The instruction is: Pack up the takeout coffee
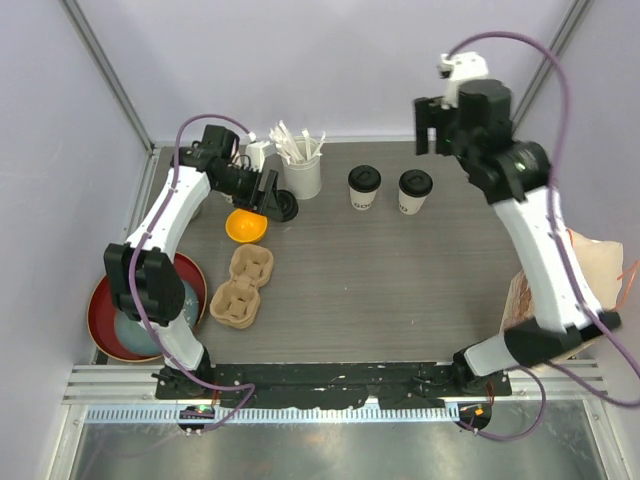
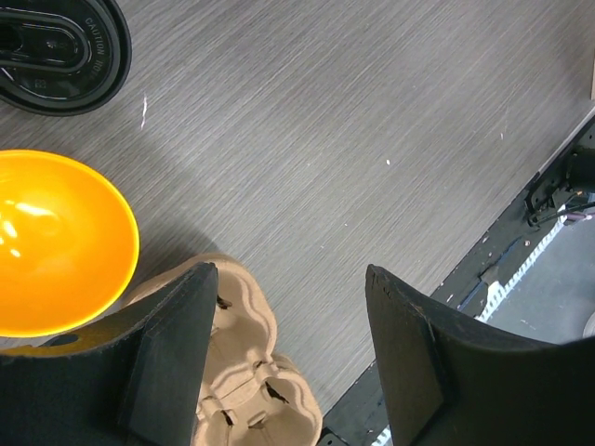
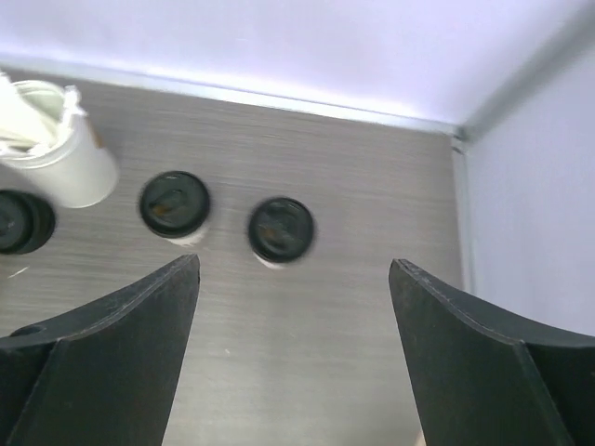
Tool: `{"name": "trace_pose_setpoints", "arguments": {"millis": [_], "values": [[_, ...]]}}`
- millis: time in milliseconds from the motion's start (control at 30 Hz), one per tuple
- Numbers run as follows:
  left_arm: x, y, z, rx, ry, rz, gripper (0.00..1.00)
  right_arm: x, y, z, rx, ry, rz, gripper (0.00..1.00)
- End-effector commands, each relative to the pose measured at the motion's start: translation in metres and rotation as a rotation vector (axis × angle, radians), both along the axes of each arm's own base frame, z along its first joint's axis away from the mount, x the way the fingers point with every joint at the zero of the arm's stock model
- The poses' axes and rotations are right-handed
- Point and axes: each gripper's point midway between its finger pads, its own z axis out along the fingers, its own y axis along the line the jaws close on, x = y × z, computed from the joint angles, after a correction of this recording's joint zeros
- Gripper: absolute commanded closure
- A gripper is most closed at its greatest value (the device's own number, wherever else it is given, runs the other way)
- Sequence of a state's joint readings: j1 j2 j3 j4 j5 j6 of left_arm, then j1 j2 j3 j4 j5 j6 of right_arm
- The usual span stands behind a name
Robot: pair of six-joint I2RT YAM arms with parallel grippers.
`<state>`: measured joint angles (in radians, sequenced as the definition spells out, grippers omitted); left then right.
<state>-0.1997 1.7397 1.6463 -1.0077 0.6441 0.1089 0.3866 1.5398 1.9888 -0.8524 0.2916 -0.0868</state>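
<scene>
The takeout coffee is two white paper cups with black lids, one point(image 1: 364, 188) to the left of the other point(image 1: 415, 190), both upright at the back of the table. The right wrist view shows them from above, the left cup point(image 3: 175, 204) and the right cup point(image 3: 281, 229). My right gripper point(image 1: 432, 125) point(image 3: 293, 262) hangs high over the back right, open and holding nothing. A brown pulp cup carrier point(image 1: 241, 285) point(image 2: 251, 372) lies left of centre. My left gripper point(image 1: 267, 193) point(image 2: 290, 271) hovers open and empty above the orange bowl and the carrier's far end.
An orange bowl point(image 1: 246, 225) point(image 2: 56, 242) sits behind the carrier, with loose black lids point(image 1: 283, 207) point(image 2: 56, 51) beyond it. A white cup of stirrers point(image 1: 301, 170) point(image 3: 60, 158) stands at the back. A red dish point(image 1: 140, 320) lies front left, a paper bag point(image 1: 590, 270) at the right edge.
</scene>
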Motion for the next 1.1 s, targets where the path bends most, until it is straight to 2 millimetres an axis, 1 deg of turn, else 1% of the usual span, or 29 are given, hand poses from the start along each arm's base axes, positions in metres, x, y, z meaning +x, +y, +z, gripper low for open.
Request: {"name": "trace_pose_setpoints", "arguments": {"millis": [0, 33, 67, 100, 133, 167, 200, 233, 267, 300, 333, 400, 433, 467, 567, 600, 633, 667, 700, 733, 767, 800, 833, 900, 933, 967, 1000, 1067], "values": [[-0.002, 0.007, 0.019, 0.013, -0.073, 0.008, 0.32, -0.077, -0.085, -0.001, -0.043, 0.032, -0.390, 0.12], [-0.003, 0.007, 0.019, 0.015, -0.073, 0.008, 0.32, -0.094, -0.098, -0.004, -0.062, 0.058, -0.444, 0.12], [-0.002, 0.008, 0.020, 0.021, -0.078, 0.012, 0.32, -0.108, -0.115, 0.003, -0.078, 0.032, -0.531, 0.12], [-0.002, 0.009, 0.020, 0.025, -0.083, 0.013, 0.32, -0.126, -0.126, 0.012, -0.012, -0.005, -0.599, 0.11], [-0.003, 0.009, 0.021, 0.029, -0.087, 0.013, 0.32, -0.142, -0.137, 0.010, -0.035, 0.012, -0.645, 0.11], [-0.001, 0.011, 0.020, 0.041, -0.095, 0.017, 0.32, -0.155, -0.149, 0.014, -0.035, -0.009, -0.703, 0.11], [-0.002, 0.012, 0.020, 0.047, -0.097, 0.019, 0.32, -0.166, -0.155, 0.014, -0.032, -0.011, -0.731, 0.11], [-0.001, 0.013, 0.020, 0.056, -0.106, 0.017, 0.32, -0.176, -0.161, 0.007, -0.041, 0.021, -0.764, 0.11], [-0.001, 0.016, 0.019, 0.070, -0.109, 0.022, 0.32, -0.182, -0.165, 0.004, -0.048, 0.035, -0.782, 0.11], [-0.001, 0.018, 0.019, 0.082, -0.114, 0.024, 0.32, -0.186, -0.167, -0.001, -0.059, 0.060, -0.792, 0.11], [-0.001, 0.020, 0.018, 0.095, -0.117, 0.022, 0.32, -0.190, -0.172, -0.010, -0.074, 0.093, -0.803, 0.11], [-0.003, 0.024, 0.019, 0.118, -0.122, 0.024, 0.32, -0.195, -0.179, -0.019, -0.078, 0.123, -0.824, 0.11], [-0.005, 0.024, 0.020, 0.120, -0.120, 0.022, 0.32, -0.200, -0.186, -0.023, -0.093, 0.136, -0.848, 0.11], [-0.008, 0.025, 0.021, 0.124, -0.114, 0.018, 0.32, -0.206, -0.196, -0.023, -0.102, 0.144, -0.894, 0.10], [-0.014, 0.030, 0.025, 0.146, -0.120, 0.018, 0.32, -0.216, -0.214, -0.029, -0.151, 0.198, -0.939, 0.10], [-0.014, 0.034, 0.025, 0.167, -0.126, 0.026, 0.32, -0.213, -0.210, -0.032, -0.124, 0.207, -0.912, 0.10], [-0.014, 0.036, 0.025, 0.179, -0.132, 0.029, 0.32, -0.214, -0.211, -0.035, -0.127, 0.216, -0.904, 0.10], [-0.018, 0.039, 0.028, 0.189, -0.133, 0.032, 0.32, -0.219, -0.214, -0.033, -0.138, 0.211, -0.900, 0.10], [-0.018, 0.041, 0.029, 0.199, -0.138, 0.035, 0.32, -0.219, -0.216, -0.031, -0.144, 0.197, -0.898, 0.10], [-0.020, 0.043, 0.030, 0.210, -0.137, 0.040, 0.32, -0.220, -0.218, -0.035, -0.170, 0.209, -0.892, 0.10], [-0.020, 0.044, 0.032, 0.212, -0.142, 0.039, 0.32, -0.225, -0.221, -0.035, -0.208, 0.219, -0.867, 0.10], [-0.023, 0.044, 0.035, 0.214, -0.142, 0.039, 0.32, -0.227, -0.224, -0.040, -0.240, 0.251, -0.868, 0.09], [-0.024, 0.045, 0.035, 0.214, -0.140, 0.039, 0.32, -0.228, -0.223, -0.054, -0.263, 0.310, -0.843, 0.08], [-0.025, 0.045, 0.038, 0.212, -0.148, 0.040, 0.32, -0.229, -0.219, -0.073, -0.286, 0.399, -0.781, 0.08], [-0.026, 0.046, 0.038, 0.217, -0.146, 0.041, 0.32, -0.227, -0.213, -0.088, -0.275, 0.433, -0.735, 0.09], [-0.025, 0.046, 0.039, 0.220, -0.150, 0.045, 0.32, -0.227, -0.213, -0.090, -0.273, 0.430, -0.729, 0.11], [-0.026, 0.047, 0.039, 0.223, -0.146, 0.047, 0.32, -0.228, -0.213, -0.089, -0.269, 0.418, -0.736, 0.12], [-0.025, 0.047, 0.042, 0.224, -0.150, 0.048, 0.32, -0.231, -0.217, -0.084, -0.285, 0.408, -0.758, 0.22]]}}
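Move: The right hand is open and empty, high above the table. The paper bag stands about 24 cm back and 28 cm to its right, its middle some 25 cm lower. The two lidded cups are below the hand by about 31 cm: one 9 cm ahead and 12 cm left, the other 8 cm ahead and 1 cm left. From the left hand the bag lies roughly 60 cm right, 19 cm back and slightly lower. Back and to the right, fast at first, the right hand swings some 22 cm each way, leaving the lidded cups for the open top of the paper bag. It rises slightly, then sinks to about 8 cm below its start, turning clockwise roughly 50 degrees before tipping down, fingers staying wide. The empty left hand eases about 5 cm left, back and up, away from the black lids. ##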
